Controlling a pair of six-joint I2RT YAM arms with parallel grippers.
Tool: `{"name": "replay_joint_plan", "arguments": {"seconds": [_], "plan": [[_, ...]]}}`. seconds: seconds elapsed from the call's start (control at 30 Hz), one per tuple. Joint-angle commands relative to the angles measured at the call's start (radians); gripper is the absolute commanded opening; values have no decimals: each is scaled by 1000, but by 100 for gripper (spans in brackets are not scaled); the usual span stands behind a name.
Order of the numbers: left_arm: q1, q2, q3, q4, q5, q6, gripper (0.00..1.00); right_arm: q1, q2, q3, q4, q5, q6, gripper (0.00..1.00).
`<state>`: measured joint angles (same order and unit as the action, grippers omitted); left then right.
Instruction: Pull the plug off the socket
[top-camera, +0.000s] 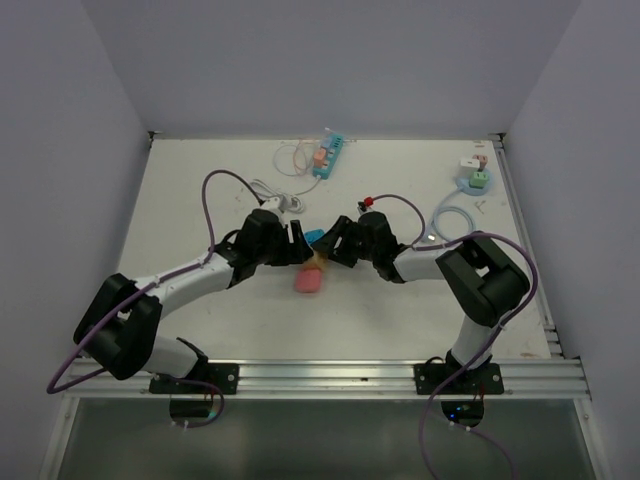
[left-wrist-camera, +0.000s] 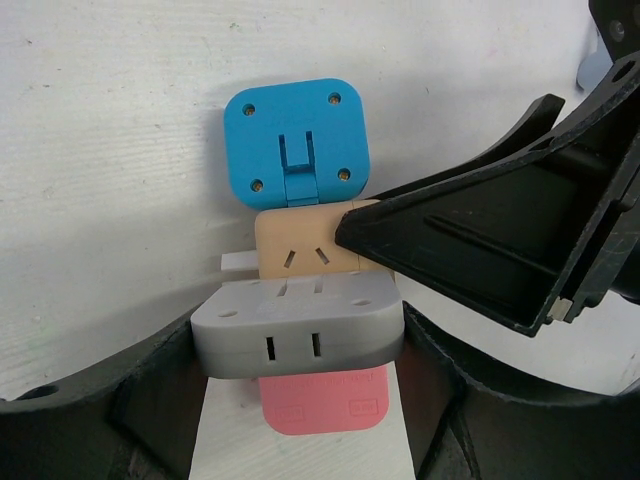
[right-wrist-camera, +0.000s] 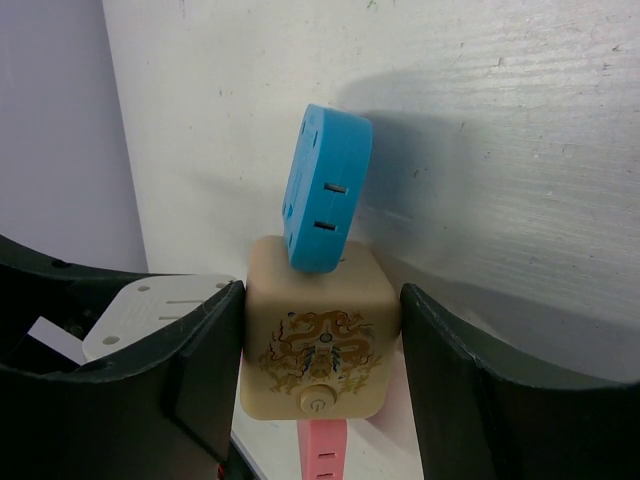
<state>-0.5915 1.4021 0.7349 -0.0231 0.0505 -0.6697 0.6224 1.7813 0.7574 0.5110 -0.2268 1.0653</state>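
Observation:
A beige cube socket (right-wrist-camera: 315, 340) with a dragon print and a power button sits at the table's middle (top-camera: 316, 258). A blue adapter (right-wrist-camera: 325, 190) is plugged into its far face, a pink one (right-wrist-camera: 325, 455) into its near face, and a grey plug (left-wrist-camera: 298, 325) into its side. My left gripper (left-wrist-camera: 300, 340) is shut on the grey plug. My right gripper (right-wrist-camera: 320, 350) is shut on the beige cube, its jaws against two opposite sides. In the left wrist view the cube (left-wrist-camera: 295, 250) and blue adapter (left-wrist-camera: 297, 140) lie beyond the grey plug, with a right finger (left-wrist-camera: 480, 250) touching the cube.
A teal power strip (top-camera: 330, 155) with a white cable lies at the back. A white plug (top-camera: 290, 203) lies behind the left arm. A pale blue round socket (top-camera: 475, 182) with a white adapter (top-camera: 472, 162) and blue cable sits at the back right. Walls enclose the table.

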Motion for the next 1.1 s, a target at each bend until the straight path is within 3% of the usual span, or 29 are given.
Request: {"name": "replay_joint_plan", "arguments": {"seconds": [0.0,0.07,0.1,0.53,0.8,0.93,1.07], "plan": [[-4,-34,-9,121,-6,-27,5,10,-11,10,18,-22,-4,16],[-4,-49,-22,127,-11,-27,5,10,-25,11,-18,1,-33,1],[-4,-61,-25,130,-18,-30,6,10,-29,11,-31,10,-42,0],[-1,-144,-22,83,-72,-27,9,-4,-80,5,-227,178,-226,0],[28,-201,-11,49,-80,-24,8,-26,-65,-9,-235,185,-251,0],[74,-212,-9,-33,-119,-14,12,-47,-79,-21,-212,155,-258,0],[212,-201,-31,-64,-143,-21,18,-62,-117,-27,-213,139,-303,0]]}}
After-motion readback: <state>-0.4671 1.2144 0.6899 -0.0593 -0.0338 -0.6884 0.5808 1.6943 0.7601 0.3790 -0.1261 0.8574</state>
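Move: My left hand already grips the white plug, which is seated in the beige socket that my right hand holds. The socket's middle is about 2 cm ahead of my left hand, 2 cm to its right and 3 cm below. The blue plug is some 5 cm ahead of the socket, and the pink plug about 4 cm back from it and 2 cm to its left. From my right hand, the white plug is roughly 2 cm back, 2 cm to the left and 3 cm up. I pull the white plug and the beige socket apart, keeping both grips. My left hand eases back slightly, lifts some 4 cm, then swings left and a little forward, turning about 10 degrees counter-clockwise. Meanwhile my right hand carries the socket about 4 cm to the right and slightly forward, its left side rolling down by roughly 10 degrees. ##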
